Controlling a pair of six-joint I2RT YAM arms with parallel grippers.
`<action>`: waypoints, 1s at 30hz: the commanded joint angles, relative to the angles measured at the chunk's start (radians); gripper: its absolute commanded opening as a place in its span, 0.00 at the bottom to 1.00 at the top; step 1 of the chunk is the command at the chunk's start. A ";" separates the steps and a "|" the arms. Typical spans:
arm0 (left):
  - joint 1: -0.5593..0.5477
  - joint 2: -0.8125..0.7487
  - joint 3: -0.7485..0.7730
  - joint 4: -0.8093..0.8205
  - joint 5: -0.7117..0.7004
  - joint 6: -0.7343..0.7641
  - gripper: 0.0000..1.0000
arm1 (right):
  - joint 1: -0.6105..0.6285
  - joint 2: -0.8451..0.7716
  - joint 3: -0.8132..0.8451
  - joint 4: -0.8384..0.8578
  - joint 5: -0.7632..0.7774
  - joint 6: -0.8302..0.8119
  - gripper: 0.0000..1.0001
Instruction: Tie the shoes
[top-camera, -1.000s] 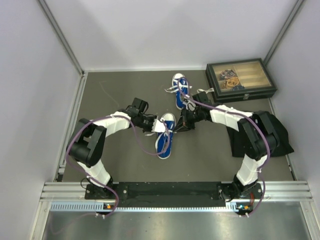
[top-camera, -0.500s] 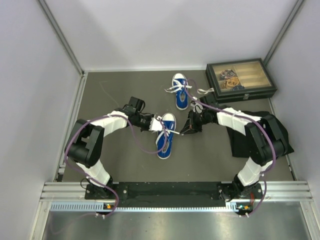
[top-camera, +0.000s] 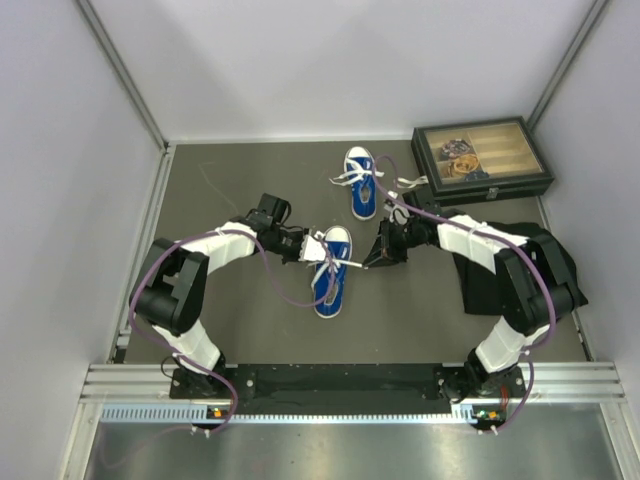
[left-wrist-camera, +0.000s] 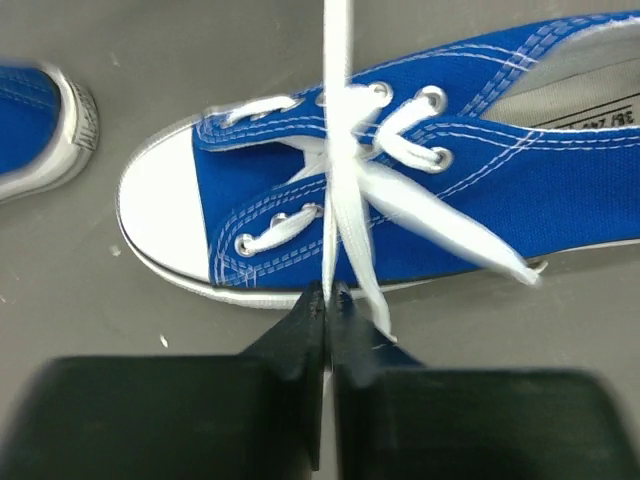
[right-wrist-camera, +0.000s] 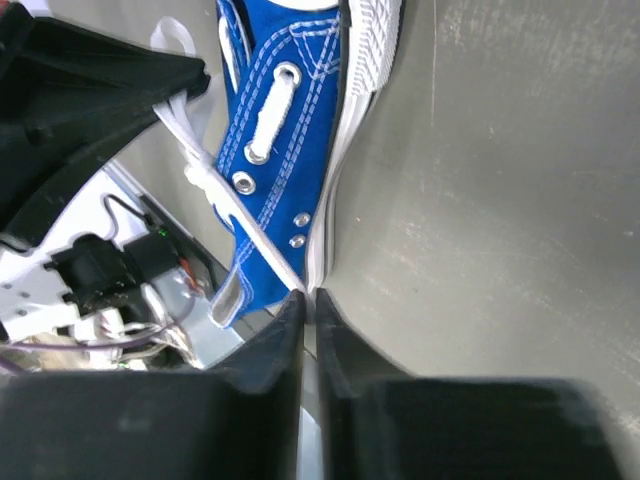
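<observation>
Two blue shoes with white laces lie on the grey table. The near shoe (top-camera: 329, 275) sits between my arms and the far shoe (top-camera: 362, 183) lies behind it. My left gripper (top-camera: 306, 250) is at the near shoe's left side, shut on one white lace (left-wrist-camera: 331, 215) that runs taut across the eyelets to its fingertips (left-wrist-camera: 327, 296). My right gripper (top-camera: 372, 263) is just right of the same shoe (right-wrist-camera: 285, 140), shut on the other lace end (right-wrist-camera: 245, 225), which stretches straight to its tips (right-wrist-camera: 308, 298). The laces cross over the tongue.
A dark glass-lidded box (top-camera: 482, 160) stands at the back right, close to the far shoe. A black cloth (top-camera: 545, 262) lies under the right arm's elbow. The far shoe's heel shows at the left of the left wrist view. Walls close in the table on three sides.
The right gripper has drawn away from the near shoe, going right, and the left has barely moved, each keeping its lace end. The laces now run tauter across the shoe.
</observation>
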 joint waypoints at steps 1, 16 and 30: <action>0.002 -0.073 0.010 -0.002 -0.071 -0.116 0.18 | 0.000 -0.014 0.121 -0.079 0.029 -0.067 0.17; 0.021 -0.443 0.215 -0.213 -0.421 -1.091 0.98 | 0.004 -0.405 0.200 -0.238 0.202 -0.186 0.99; 0.187 -0.533 0.009 -0.383 -0.575 -1.325 0.99 | 0.004 -0.812 -0.187 -0.350 0.506 -0.137 0.99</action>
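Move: Both shut hands hold the laces of the near blue shoe. Its knot lies about 6 cm to the left hand's right, level with it fore and aft and a centimetre or so lower. From the right hand the knot is roughly 9 cm to the left, 1 cm ahead and 3 cm below. The shoe's white toe cap stands some 7 cm ahead of the knot; the second shoe is about 24 cm ahead of the right hand and 1 cm left. Both hands let go of the lace loops at once, fingers springing wide open, and withdraw from the knot. The left rises almost 20 cm, swings left and sinks partway, turning some 75 degrees counter-clockwise. The right edges forward while climbing about 16 cm, then draws back and right, tilting, and comes partway down. ##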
